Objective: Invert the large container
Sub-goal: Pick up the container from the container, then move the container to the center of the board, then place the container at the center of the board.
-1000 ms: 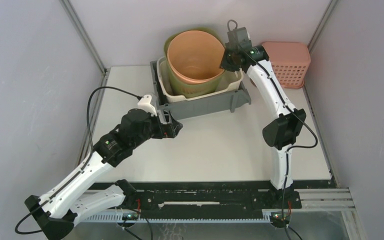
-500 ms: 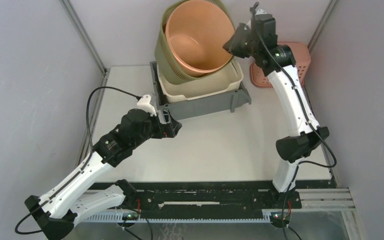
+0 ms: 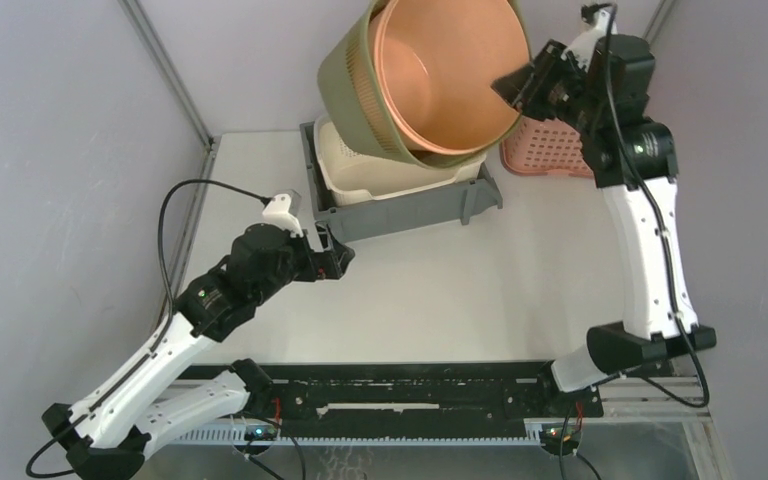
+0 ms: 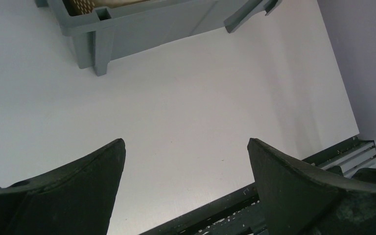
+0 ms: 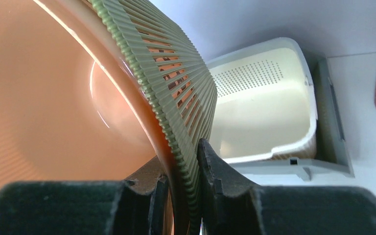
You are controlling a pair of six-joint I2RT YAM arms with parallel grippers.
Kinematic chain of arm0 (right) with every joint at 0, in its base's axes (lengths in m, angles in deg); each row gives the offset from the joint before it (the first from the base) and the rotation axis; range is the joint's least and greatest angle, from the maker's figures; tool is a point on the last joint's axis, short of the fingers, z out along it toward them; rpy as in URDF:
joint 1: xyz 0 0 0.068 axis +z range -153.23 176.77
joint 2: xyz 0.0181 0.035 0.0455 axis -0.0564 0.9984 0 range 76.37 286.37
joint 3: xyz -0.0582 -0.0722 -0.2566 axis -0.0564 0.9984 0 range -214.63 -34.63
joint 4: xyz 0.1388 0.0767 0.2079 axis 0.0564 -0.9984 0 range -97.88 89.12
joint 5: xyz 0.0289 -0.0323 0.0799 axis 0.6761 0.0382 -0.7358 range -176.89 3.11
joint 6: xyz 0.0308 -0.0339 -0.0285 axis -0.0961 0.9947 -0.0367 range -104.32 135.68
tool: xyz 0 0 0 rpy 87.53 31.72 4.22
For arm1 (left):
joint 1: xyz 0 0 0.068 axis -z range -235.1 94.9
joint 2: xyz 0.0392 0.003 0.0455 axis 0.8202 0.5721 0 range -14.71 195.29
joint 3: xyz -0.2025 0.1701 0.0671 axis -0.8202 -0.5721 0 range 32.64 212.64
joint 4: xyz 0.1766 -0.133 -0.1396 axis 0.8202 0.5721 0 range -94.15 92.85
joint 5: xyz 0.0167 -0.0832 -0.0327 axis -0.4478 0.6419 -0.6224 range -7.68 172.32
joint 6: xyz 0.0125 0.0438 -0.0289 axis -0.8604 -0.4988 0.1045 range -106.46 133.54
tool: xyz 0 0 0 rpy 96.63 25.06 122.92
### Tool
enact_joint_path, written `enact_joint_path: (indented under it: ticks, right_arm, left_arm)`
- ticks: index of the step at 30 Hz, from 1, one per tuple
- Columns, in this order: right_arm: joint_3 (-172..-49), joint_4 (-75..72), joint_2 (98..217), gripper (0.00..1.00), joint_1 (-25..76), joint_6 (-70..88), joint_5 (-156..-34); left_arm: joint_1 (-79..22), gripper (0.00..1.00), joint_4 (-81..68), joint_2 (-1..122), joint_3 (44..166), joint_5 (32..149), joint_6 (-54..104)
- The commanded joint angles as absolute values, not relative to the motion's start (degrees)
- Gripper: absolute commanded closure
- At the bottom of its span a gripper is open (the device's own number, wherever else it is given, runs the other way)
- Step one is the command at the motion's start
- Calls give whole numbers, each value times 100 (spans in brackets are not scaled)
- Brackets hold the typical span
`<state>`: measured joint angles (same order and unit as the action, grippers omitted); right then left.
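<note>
The large container is an olive-green slatted basket (image 3: 352,80) with an orange bucket (image 3: 440,70) nested inside it. It hangs in the air, tilted, above the cream basket (image 3: 380,170) at the back of the table. My right gripper (image 3: 512,92) is shut on its right rim; in the right wrist view one finger presses the green wall (image 5: 176,88) from outside and the other the orange bucket (image 5: 44,98) from inside, the gripper (image 5: 183,159) pinching both. My left gripper (image 3: 343,258) stands open and empty over bare table (image 4: 186,147), just in front of the grey tray.
The cream basket (image 5: 259,117) sits inside a grey tray (image 3: 410,208) at the back centre; the tray's leg and front wall (image 4: 152,34) show in the left wrist view. A pink basket (image 3: 550,152) lies behind my right arm. Enclosure walls stand on both sides.
My right arm has lifted the container out of the cream basket, carried it up and to the right, and tilted it further. The left arm has drawn back slightly, still open.
</note>
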<state>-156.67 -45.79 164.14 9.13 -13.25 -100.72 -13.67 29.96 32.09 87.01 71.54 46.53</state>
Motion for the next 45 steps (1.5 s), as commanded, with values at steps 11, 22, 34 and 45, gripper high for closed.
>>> enact_joint_path:
  ticks: [11,22,34,45]
  right_arm:
    - [-13673,-4896,13327,100,718,-866,-10816]
    - [-11659,-5565,11934,100,720,-956,-10807]
    - [-11136,-5468,11950,100,1174,-823,-10233]
    - [-11414,-5258,12887,100,2731,-846,-8980]
  left_arm:
    - [-1397,0,3258,2688,8567,6882,4868]
    - [-1397,0,2993,2743,8255,7043,4963]
    - [-1397,0,2821,2821,8114,7135,4960]
    - [-1397,0,2757,2869,8044,7155,4992]
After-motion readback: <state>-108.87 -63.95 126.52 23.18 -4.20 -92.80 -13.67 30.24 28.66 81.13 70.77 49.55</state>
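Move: My right hand already holds the green basket's right rim with the orange bucket inside. The clear table spot for them is about 21 cm back, 9 cm left and some 46 cm below that hand. From the same hand, the grey bin with the cream basket lies about 10 cm ahead and 15 cm left, 40 cm down; the pink basket is 16 cm ahead, 14 cm right. From my left hand the spot is 15 cm right, 4 cm back, 25 cm down. Keeping the rim pinched, I pull the right hand back about 20 cm, away from over the grey bin and drifting slightly right, then lower it some 20 cm, tipping the fingers down and rolling the hand's left side down. Near the end I edge a little left, towards my left hand. That one, open and empty, bobs up slightly, then sinks to some 3 cm below its start. ##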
